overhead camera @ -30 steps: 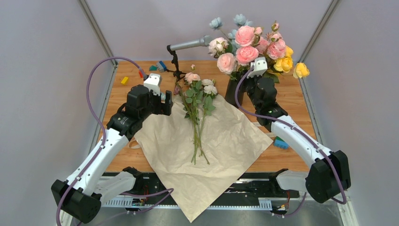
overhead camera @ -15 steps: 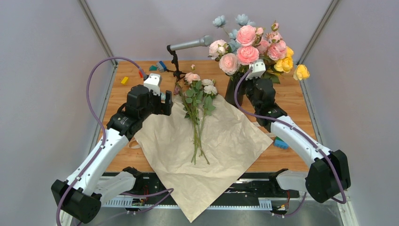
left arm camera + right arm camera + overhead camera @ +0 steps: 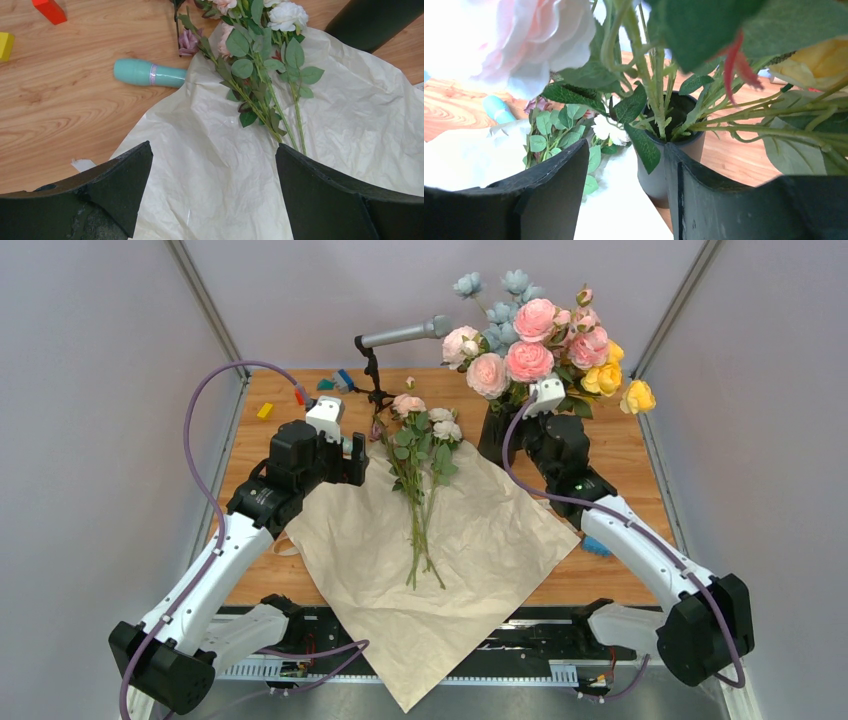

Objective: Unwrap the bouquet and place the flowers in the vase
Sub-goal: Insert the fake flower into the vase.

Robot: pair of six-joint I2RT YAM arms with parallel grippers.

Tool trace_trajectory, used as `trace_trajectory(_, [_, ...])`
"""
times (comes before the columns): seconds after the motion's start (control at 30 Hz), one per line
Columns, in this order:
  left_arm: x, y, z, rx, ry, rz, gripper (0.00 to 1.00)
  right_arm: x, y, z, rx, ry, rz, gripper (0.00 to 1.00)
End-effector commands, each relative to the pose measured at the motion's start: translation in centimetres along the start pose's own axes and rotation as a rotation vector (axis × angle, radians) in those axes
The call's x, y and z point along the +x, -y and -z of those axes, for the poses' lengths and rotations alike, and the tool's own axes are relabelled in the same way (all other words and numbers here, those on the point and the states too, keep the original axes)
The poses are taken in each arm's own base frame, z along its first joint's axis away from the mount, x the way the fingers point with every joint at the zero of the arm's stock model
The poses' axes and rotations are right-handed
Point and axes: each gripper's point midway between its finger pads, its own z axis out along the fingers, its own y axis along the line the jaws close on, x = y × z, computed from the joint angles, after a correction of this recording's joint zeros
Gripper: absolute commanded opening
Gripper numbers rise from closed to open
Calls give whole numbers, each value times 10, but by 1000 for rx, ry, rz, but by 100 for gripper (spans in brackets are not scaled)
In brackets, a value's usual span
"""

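Note:
The bouquet lies unwrapped: its crinkled beige paper (image 3: 470, 530) (image 3: 210, 165) is spread flat on the table. The flowers (image 3: 420, 455) (image 3: 260, 75) (image 3: 554, 135), small pink and white blooms on thin green stems, lie loose on its far part. Right of them stands the dark vase (image 3: 495, 435) (image 3: 654, 175), which holds a large arrangement (image 3: 530, 340) of pink roses with blue and yellow blooms. My right gripper (image 3: 522, 430) (image 3: 626, 150) is open just in front of the vase and holds nothing. My left gripper (image 3: 357, 458) (image 3: 212, 152) hangs wide open over the paper's left edge, empty.
A microphone on a black stand (image 3: 400, 335) is behind the flowers. A teal cylinder (image 3: 150, 73) lies at the paper's edge. Red (image 3: 50, 10) and yellow (image 3: 264, 410) blocks sit far left, blue blocks (image 3: 597, 545) near the right edge. Grey walls enclose the table.
My right gripper has opened and drawn back slightly from the vase. The pink roses in the vase have shifted a little to the right. My left arm has not moved.

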Motion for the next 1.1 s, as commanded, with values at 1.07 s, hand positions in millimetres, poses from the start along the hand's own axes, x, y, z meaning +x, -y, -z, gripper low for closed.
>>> trace_trajectory(1.07, [6, 19, -21, 89, -46, 45, 100, 10, -43, 69, -244, -72, -121, 83])
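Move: The right hand has already let go of the flower; the vase stands roughly 8 cm ahead of it, its middle some 16 cm lower. The remaining flowers lie on the paper about 14 cm to this hand's left, level with it and some 25 cm below. From the left hand those flowers are about 7 cm ahead, 14 cm right and 23 cm down, with the teal bottle roughly 17 cm ahead and 1 cm left. The right hand, empty, backs out from beneath the blooms and away from the vase by about 7 cm, its fingers spreading from half open to mostly open while it swings some 10 degrees counter-clockwise and tips slightly down, dipping a little at the end. Meanwhile the left hand, still wide open, sinks about 3 cm and edges right towards the remaining flowers on the paper, its fingers tilting slightly further down. ##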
